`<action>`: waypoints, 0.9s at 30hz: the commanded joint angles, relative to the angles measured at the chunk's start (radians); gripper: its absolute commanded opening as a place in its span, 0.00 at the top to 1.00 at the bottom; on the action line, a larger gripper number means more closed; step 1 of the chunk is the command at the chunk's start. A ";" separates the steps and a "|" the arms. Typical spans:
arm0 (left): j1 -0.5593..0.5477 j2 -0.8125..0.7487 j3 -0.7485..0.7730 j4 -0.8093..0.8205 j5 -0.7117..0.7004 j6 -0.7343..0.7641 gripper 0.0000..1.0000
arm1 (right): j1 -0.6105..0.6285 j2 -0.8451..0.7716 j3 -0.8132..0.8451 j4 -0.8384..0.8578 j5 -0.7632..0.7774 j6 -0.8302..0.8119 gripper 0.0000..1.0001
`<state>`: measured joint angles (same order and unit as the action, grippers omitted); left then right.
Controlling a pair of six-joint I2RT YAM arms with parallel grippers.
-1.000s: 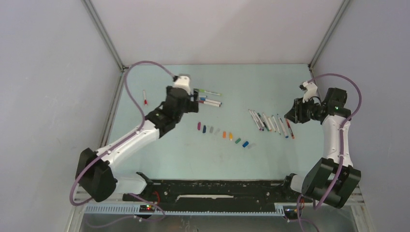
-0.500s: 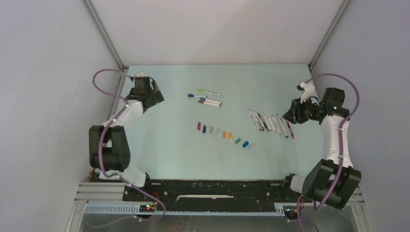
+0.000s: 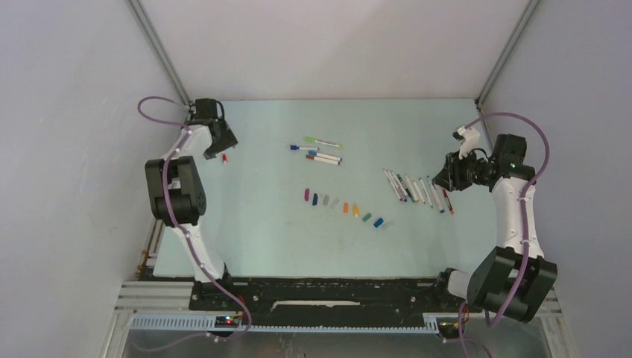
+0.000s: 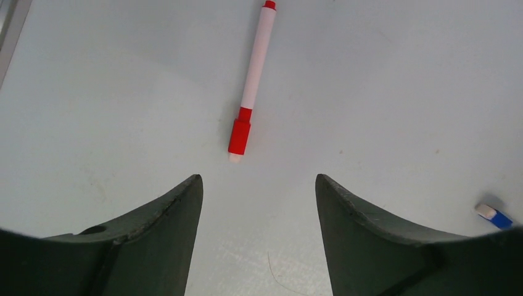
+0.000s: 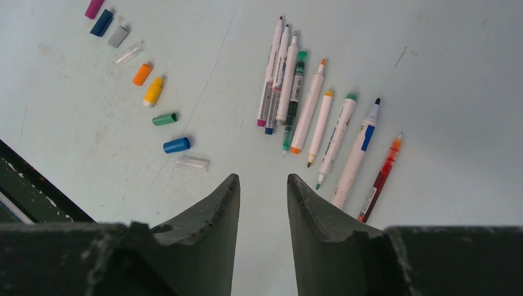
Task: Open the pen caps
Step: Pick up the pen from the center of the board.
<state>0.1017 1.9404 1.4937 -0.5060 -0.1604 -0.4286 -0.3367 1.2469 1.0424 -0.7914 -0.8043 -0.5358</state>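
A capped red pen (image 4: 256,61) with its red cap (image 4: 239,135) lies just ahead of my left gripper (image 4: 259,179), which is open and empty. In the top view the left gripper (image 3: 222,144) is at the far left of the table, beside that red pen (image 3: 224,158). Four capped pens (image 3: 320,150) lie at the middle back. A row of loose pen caps (image 3: 346,208) lies mid-table and also shows in the right wrist view (image 5: 153,91). Several uncapped pens (image 5: 321,117) lie side by side ahead of my right gripper (image 5: 262,179), which is open and empty above the table.
The left side wall and its metal frame (image 3: 175,82) stand close to the left gripper. A blue pen end (image 4: 493,216) shows at the right edge of the left wrist view. The black front rail (image 5: 24,185) lies below the caps.
My left arm has swung from the four capped pens at the middle back to the far left back corner, over the red pen. The right arm has barely moved.
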 commanded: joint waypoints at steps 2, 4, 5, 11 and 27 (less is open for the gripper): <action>0.022 0.092 0.130 -0.102 0.027 0.064 0.34 | 0.004 -0.007 -0.002 0.001 0.010 -0.020 0.63; 0.023 0.120 0.164 -0.115 0.028 0.081 0.38 | 0.005 -0.004 -0.003 0.003 0.012 -0.018 0.63; 0.025 0.133 0.180 -0.120 0.029 0.091 0.40 | 0.005 -0.004 -0.003 0.004 0.013 -0.018 0.63; 0.037 0.209 0.273 -0.174 0.027 0.141 0.45 | 0.005 0.001 -0.002 0.004 0.018 -0.019 0.63; 0.056 0.308 0.338 -0.232 0.112 0.179 0.68 | 0.005 0.005 -0.003 0.003 0.021 -0.015 0.63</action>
<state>0.1532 2.2303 1.7649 -0.7124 -0.0883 -0.2768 -0.3355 1.2491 1.0420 -0.7914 -0.7849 -0.5358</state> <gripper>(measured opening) 0.336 0.371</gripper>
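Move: Ahead of the left hand and beneath it lies the red pen, its middle about 6 cm forward, 3 cm to the left and some 7 cm down, with its capped end pointing back towards the robot. Far to the right, on the same table, lie the blue-capped pen (about 7 cm ahead, 26 cm right) and the green pen (10 cm ahead, 33 cm right). From the right hand the red pen is about 24 cm ahead, 75 cm left and 17 cm below. Sinking about 6 cm onto the capped end of the red pen, the left hand also drifts some 2 cm left and tips its fingers roughly 15 degrees nearer to vertical. The fingers close to about half their starting gap and end astride the red cap, one on either side, with no clear grip on it yet. ##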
